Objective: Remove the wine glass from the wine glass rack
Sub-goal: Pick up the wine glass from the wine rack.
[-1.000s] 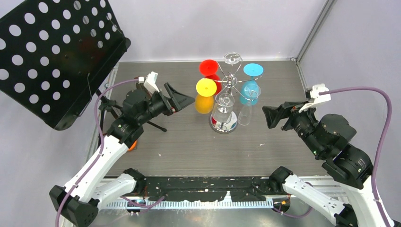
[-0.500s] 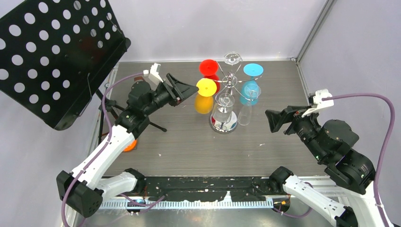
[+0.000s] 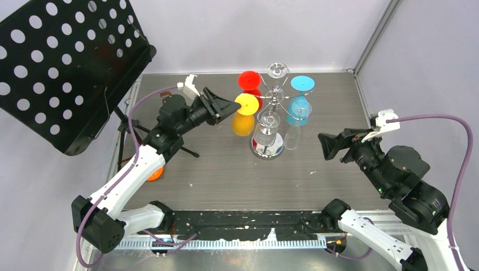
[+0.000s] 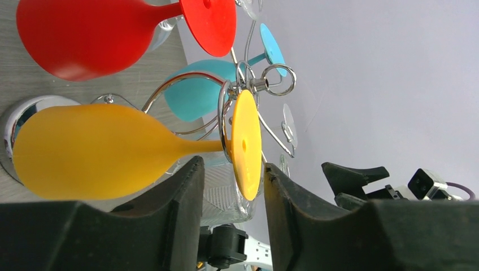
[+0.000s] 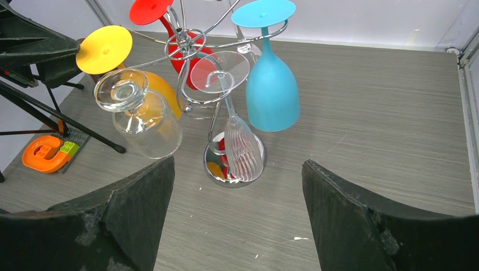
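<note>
The wine glass rack [image 3: 275,97] is a chrome wire stand at the middle of the table, with several glasses hanging upside down from its arms. A yellow wine glass [image 3: 243,123] hangs on its left side. My left gripper [image 3: 233,105] is at that glass's round foot [image 4: 247,141]. In the left wrist view the foot's lower edge sits between the two fingers [image 4: 181,197], which stand partly closed with a small gap on each side. My right gripper [image 3: 323,144] hangs wide open to the right of the rack, holding nothing.
Red [image 3: 249,80], blue [image 3: 301,83] and clear glasses [image 3: 269,127] hang on the same rack, above its mirrored base [image 5: 217,169]. A black perforated music stand [image 3: 68,68] on tripod legs [image 3: 186,149] stands at the left. An orange piece [image 3: 153,174] lies by it.
My left gripper has moved right, up to the yellow glass's foot, and its jaws have narrowed round it. The right arm has drawn back slightly.
</note>
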You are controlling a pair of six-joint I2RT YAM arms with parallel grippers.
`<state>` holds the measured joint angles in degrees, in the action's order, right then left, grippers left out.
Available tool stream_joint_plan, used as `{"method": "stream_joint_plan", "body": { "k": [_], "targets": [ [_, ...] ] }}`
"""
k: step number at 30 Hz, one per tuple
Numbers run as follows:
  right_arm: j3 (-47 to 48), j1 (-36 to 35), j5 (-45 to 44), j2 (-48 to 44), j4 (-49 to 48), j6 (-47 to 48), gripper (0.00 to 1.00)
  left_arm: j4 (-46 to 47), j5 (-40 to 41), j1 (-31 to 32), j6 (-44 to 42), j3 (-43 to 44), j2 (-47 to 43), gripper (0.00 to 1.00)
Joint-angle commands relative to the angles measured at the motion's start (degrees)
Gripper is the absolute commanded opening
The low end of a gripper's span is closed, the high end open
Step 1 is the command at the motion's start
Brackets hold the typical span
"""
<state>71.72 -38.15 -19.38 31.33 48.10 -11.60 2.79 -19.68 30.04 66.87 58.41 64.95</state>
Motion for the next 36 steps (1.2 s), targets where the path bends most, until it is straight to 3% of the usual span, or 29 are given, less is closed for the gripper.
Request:
{"method": "stream_joint_plan", "body": {
  "k": [1, 14, 20, 36],
  "targets": [
    [-0.46, -0.30, -0.85, -0.96, -1.34, -0.95, 0.89, 2.98, -1.04, 0.69, 0.09, 2.85, 0.65, 0.39],
    [-1.17, -0.34, -0.72, -1.93, -1.34, -1.49, 0.89, 2.76, -1.11, 1.24, 0.06, 3.46, 0.29, 0.16],
    [-1.30, -0.34, -0.52, -2.17, -1.29, -1.83, 0.88, 2.67, -1.54, 1.25, 0.25, 3.63, -0.30, 0.00],
    [-0.73, -0.34, -0.70, -2.70, -0.60, -2.85, 0.88, 0.78, -2.13, 1.24, 1.00, 7.94, -0.84, 0.00]
  ]
}}
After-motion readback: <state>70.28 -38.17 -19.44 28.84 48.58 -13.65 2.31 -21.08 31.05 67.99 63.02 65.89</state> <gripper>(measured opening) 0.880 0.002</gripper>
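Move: The yellow wine glass hangs foot-up on the rack right at the left hand's fingers: its middle lies about 2 cm ahead, 4 cm right and 8 cm below, the foot's near rim already between the open tips. The red glass hangs some 7 cm farther out than it; the wide clear glass is 7 cm to its right and 5 cm nearer. The rack's hub stands about 4 cm ahead and 13 cm right of the hand. From the right hand the yellow glass lies roughly 30 cm left, 14 cm ahead and 10 cm lower. The left fingers shut from about half open and pinch the near rim of the yellow glass's foot edge-on, while the hand eases about 1 cm to the right and then holds nearly still. Once closed, the left hand rises about 3 cm, drawing the pinched foot up and away from its rack ring with hardly any wrist turn. ##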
